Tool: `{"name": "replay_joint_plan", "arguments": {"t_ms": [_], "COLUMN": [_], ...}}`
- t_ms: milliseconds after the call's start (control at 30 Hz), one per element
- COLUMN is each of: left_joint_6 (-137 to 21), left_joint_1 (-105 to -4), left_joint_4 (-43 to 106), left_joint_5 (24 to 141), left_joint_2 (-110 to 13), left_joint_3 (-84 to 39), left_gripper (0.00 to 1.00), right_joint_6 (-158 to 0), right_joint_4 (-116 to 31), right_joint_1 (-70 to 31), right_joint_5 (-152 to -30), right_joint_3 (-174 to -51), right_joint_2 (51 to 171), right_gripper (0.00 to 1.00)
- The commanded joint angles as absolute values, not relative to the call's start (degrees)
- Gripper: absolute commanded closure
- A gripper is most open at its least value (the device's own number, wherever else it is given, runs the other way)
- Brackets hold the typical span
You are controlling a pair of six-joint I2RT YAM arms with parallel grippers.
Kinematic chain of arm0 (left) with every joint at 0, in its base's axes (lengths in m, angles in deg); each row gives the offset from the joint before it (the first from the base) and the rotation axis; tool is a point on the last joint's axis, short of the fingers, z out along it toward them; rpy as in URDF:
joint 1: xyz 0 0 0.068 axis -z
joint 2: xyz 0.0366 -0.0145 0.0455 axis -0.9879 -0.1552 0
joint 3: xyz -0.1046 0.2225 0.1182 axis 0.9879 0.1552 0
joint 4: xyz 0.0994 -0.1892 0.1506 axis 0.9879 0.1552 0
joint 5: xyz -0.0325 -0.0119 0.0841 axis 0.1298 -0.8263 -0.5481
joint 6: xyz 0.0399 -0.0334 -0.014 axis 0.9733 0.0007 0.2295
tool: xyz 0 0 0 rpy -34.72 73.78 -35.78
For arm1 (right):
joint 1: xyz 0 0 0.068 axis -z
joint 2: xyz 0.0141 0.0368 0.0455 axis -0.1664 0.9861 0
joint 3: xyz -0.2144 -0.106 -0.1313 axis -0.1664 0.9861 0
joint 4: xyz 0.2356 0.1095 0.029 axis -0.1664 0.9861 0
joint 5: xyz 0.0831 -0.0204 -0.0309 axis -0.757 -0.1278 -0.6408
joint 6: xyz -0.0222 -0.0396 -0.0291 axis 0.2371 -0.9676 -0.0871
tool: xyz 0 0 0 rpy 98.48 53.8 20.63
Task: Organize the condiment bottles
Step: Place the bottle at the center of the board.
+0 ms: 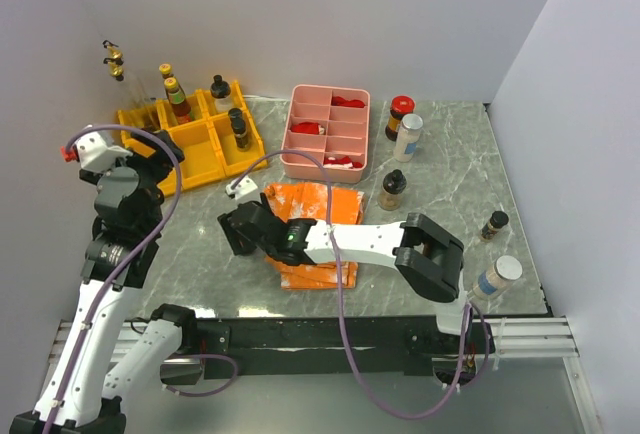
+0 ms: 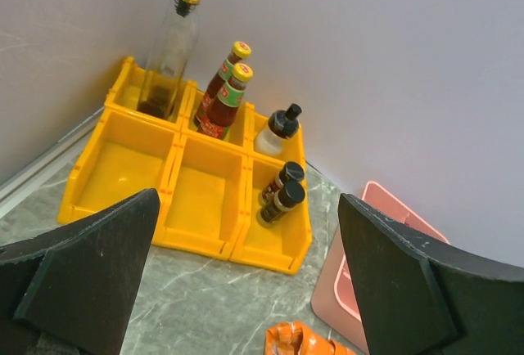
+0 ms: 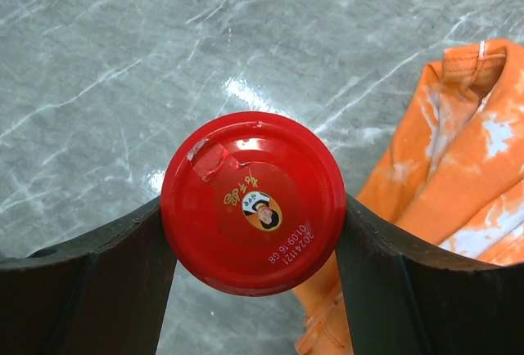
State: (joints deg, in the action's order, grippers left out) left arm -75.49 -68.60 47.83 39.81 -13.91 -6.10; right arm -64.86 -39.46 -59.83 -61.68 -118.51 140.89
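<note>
My right gripper is shut on a red-capped jar, one finger pressed to each side of its cap, above the marble table beside the orange cloth. From above, this gripper hides the jar. The yellow bins hold a tall oil bottle, two yellow-capped sauce bottles, a clear black-capped bottle and two small dark bottles. My left gripper hangs open in front of the bins, holding nothing. More bottles stand at the right.
A pink divided tray with red pieces sits behind the orange cloth. Two front yellow bins hold nothing. White walls close in the left, back and right sides of the table.
</note>
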Motion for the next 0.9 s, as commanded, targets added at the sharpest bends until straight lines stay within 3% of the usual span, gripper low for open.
{"name": "replay_joint_plan", "arguments": {"t_ms": [0,67,300,633,733,867], "left_joint_6": [-75.67,-75.85,-75.42,-78.05,-79.71,-86.12], "left_joint_1": [-68.68,-68.68,-68.68,-68.50,-67.89,-64.30], "left_joint_4": [47.73,48.53,62.58,73.05,73.05,69.72], "left_joint_5": [44.18,49.27,56.67,70.11,70.56,69.60], "left_joint_2": [-15.06,-16.29,-20.86,-25.43,-25.17,-24.99], "left_joint_3": [-7.00,-7.61,-14.03,-10.79,-7.11,-2.79], "left_gripper": [0.04,0.04,0.04,0.03,0.01,0.06], "right_joint_6": [-65.91,-65.73,-65.99,-64.77,-64.33,-63.36], "right_joint_4": [-45.90,-45.10,-41.59,-36.05,-36.22,-36.40], "right_joint_1": [-60.12,-60.12,-60.20,-60.21,-60.12,-60.12], "right_joint_5": [-58.44,-58.61,-60.81,-59.41,-57.56,-55.98], "right_joint_3": [-122.67,-122.58,-119.07,-102.73,-96.14,-88.50], "right_joint_2": [140.83,140.30,129.17,105.78,97.95,89.78], "right_gripper": [0.34,0.20,0.01,0.00,0.00,0.00]}}
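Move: The right hand still holds the red-capped bottle over its spot on the tabletop, the bottle's middle about 3 cm below the finger point. The orange cloth's middle is some 17 cm right of the bottle and 3 cm farther out; the yellow tray's middle about 30 cm ahead and 17 cm left of it. From the left hand, high up and empty, the bottle is about 14 cm to the right, 5 cm back and 29 cm down. The right fingers open and let go of the red-capped bottle. The right hand then lifts about 15 cm, tilting its fingertips upward, and swings some 15 cm right and a little back, over the orange cloth. The left hand, fingers staying wide open, moves right, then mostly down towards the bottle, tipping about 35 degrees downward and turning clockwise. ##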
